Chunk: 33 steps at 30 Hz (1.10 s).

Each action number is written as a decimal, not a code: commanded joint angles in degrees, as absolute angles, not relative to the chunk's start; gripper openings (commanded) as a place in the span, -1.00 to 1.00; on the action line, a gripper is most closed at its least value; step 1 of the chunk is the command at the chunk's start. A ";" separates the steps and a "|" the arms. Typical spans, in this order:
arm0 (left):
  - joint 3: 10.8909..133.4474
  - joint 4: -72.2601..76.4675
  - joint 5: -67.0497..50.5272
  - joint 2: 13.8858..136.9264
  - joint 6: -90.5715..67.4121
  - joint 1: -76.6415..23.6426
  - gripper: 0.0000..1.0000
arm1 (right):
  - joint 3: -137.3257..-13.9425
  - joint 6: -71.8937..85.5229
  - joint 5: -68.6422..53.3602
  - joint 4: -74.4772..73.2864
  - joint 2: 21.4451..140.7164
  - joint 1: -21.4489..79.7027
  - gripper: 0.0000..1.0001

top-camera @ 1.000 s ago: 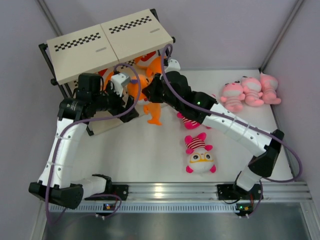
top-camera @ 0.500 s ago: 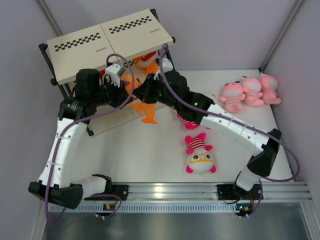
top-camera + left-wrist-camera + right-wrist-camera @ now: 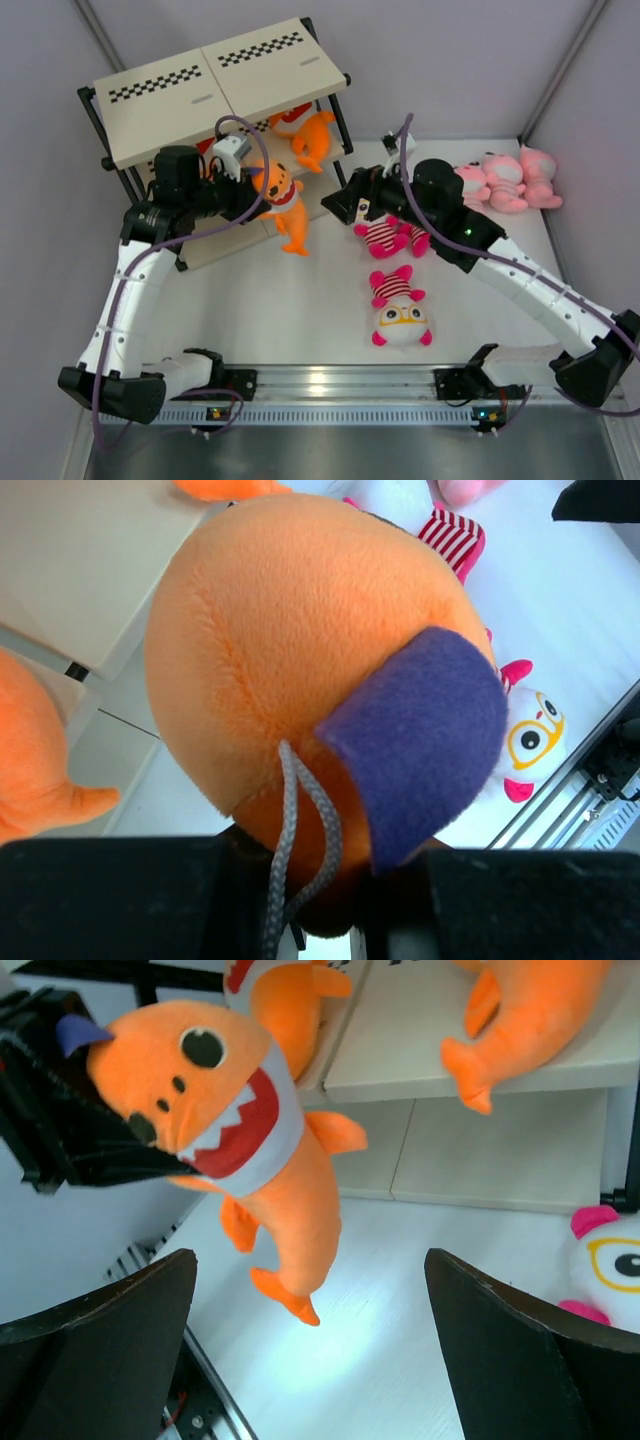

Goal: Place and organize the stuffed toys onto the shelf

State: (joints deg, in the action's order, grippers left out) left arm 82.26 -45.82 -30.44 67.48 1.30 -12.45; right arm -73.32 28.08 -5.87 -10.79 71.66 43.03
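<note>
My left gripper (image 3: 250, 186) is shut on the head of an orange stuffed toy (image 3: 287, 210), which hangs in the air just in front of the shelf (image 3: 160, 115). In the left wrist view that toy's orange head (image 3: 290, 650) fills the frame above my left gripper (image 3: 330, 885). My right gripper (image 3: 342, 206) stands open and empty to the toy's right; its wrist view shows the hanging toy (image 3: 255, 1150) beyond my right gripper (image 3: 310, 1360). Another orange toy (image 3: 312, 135) lies on the shelf's middle board. A second orange toy (image 3: 290, 1000) lies beside it.
Three pink toys (image 3: 500, 182) lie in a row at the far right. Three white-headed striped toys lie on the table, two (image 3: 388, 236) under the right arm and one (image 3: 400, 312) nearer the front. The shelf's lower board (image 3: 480, 1150) is bare.
The right gripper has opened, let go of the orange toy and pulled back to the right. The left gripper has shut on the toy's head and now holds it alone.
</note>
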 commanded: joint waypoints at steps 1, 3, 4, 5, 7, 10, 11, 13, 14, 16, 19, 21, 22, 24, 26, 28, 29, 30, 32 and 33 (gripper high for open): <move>83.58 -41.40 -34.01 65.57 0.09 -11.34 -1.00 | -70.49 18.55 -13.87 -3.79 71.19 43.16 0.93; 83.50 -41.40 -35.68 65.57 0.26 -11.08 -1.00 | -69.61 20.20 -17.66 -0.81 73.55 43.33 0.94; 83.50 -41.40 -36.47 65.31 0.26 -10.99 -1.00 | -69.87 21.95 -17.84 2.08 74.78 43.24 0.93; 83.41 -41.48 -37.78 65.13 0.26 -10.64 -1.00 | -70.74 23.80 -20.45 4.28 76.36 43.24 0.90; 82.97 -41.48 -39.11 64.34 -0.09 -9.06 -1.00 | -72.59 26.72 -23.89 7.37 81.11 43.59 0.85; 83.14 -41.40 -42.71 63.99 -1.76 -7.03 -1.00 | -76.37 25.66 -20.58 6.77 84.89 46.40 0.84; 83.41 -41.31 -44.98 63.90 -2.02 -6.77 -1.00 | -77.25 26.45 -21.44 8.68 85.60 47.02 0.83; 83.67 -41.40 -47.01 63.63 -2.55 -6.24 -1.00 | -78.74 28.21 -22.58 9.23 87.88 47.11 0.76; 83.85 -41.40 -47.80 63.55 -2.55 -6.07 -1.00 | -79.27 28.91 -23.54 10.36 88.59 47.28 0.60; 83.94 -41.40 -47.73 63.46 -2.46 -5.89 -1.00 | -78.67 30.14 -24.25 12.03 88.68 47.63 0.08; 83.06 -41.40 -46.50 63.02 -2.55 -5.63 -0.87 | -78.05 33.04 -23.92 14.76 87.81 47.64 -0.85; 82.62 -42.18 -40.65 62.41 -1.94 -5.54 -0.06 | -79.44 33.22 -21.02 11.36 86.75 47.72 -1.00; 82.70 -44.10 -38.00 62.14 -0.89 -5.54 0.23 | -80.32 32.96 -15.09 8.81 86.31 47.72 -1.00; 82.71 -47.01 -33.68 61.35 5.77 -5.54 0.57 | -83.30 31.29 -6.55 -4.56 85.61 47.81 -1.00; 81.40 -52.17 -27.97 60.65 13.84 -5.62 0.65 | -90.59 28.32 6.38 -14.71 87.26 47.99 -1.00; 79.55 -55.62 -21.40 58.46 18.35 -5.62 0.70 | -97.69 25.33 17.33 -25.98 89.02 49.56 -1.00; 76.67 -57.64 -18.83 57.49 22.11 -5.62 0.72 | -99.82 23.66 19.58 -28.71 90.77 50.27 -1.00; 74.90 -58.44 -16.46 55.48 23.54 -5.62 0.77 | -101.67 23.12 21.43 -30.92 91.66 50.97 -1.00; 69.03 -58.89 -7.71 53.62 25.13 -5.62 0.78 | -107.30 23.03 25.65 -37.25 94.64 52.47 -1.00; 67.08 -58.89 -5.04 52.57 25.31 -5.62 0.78 | -109.23 23.03 26.62 -39.18 95.70 52.73 -1.00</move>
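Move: The orange shark toy hangs head-up in the left gripper, its middle about 3 cm right of, 2 cm back from and 6 cm below that hand; from the open right hand it lies some 10 cm left, 1 cm back and 7 cm down. From the right hand, the shark on the shelf's right half is about 10 cm ahead, 6 cm left, slightly lower; the glasses panda lies 7 cm ahead, 7 cm right, 30 cm below. Bring the open right gripper about 11 cm left and down to the hanging shark while the left hand keeps its hold, raising it some 3 cm, and pinch the body just below the head. Then open the left fingers and swing that hand left, down and slightly back, away from the toy; carry the shark with the right hand forward, right and up towards the shelf, turning about 30 degrees clockwise. ##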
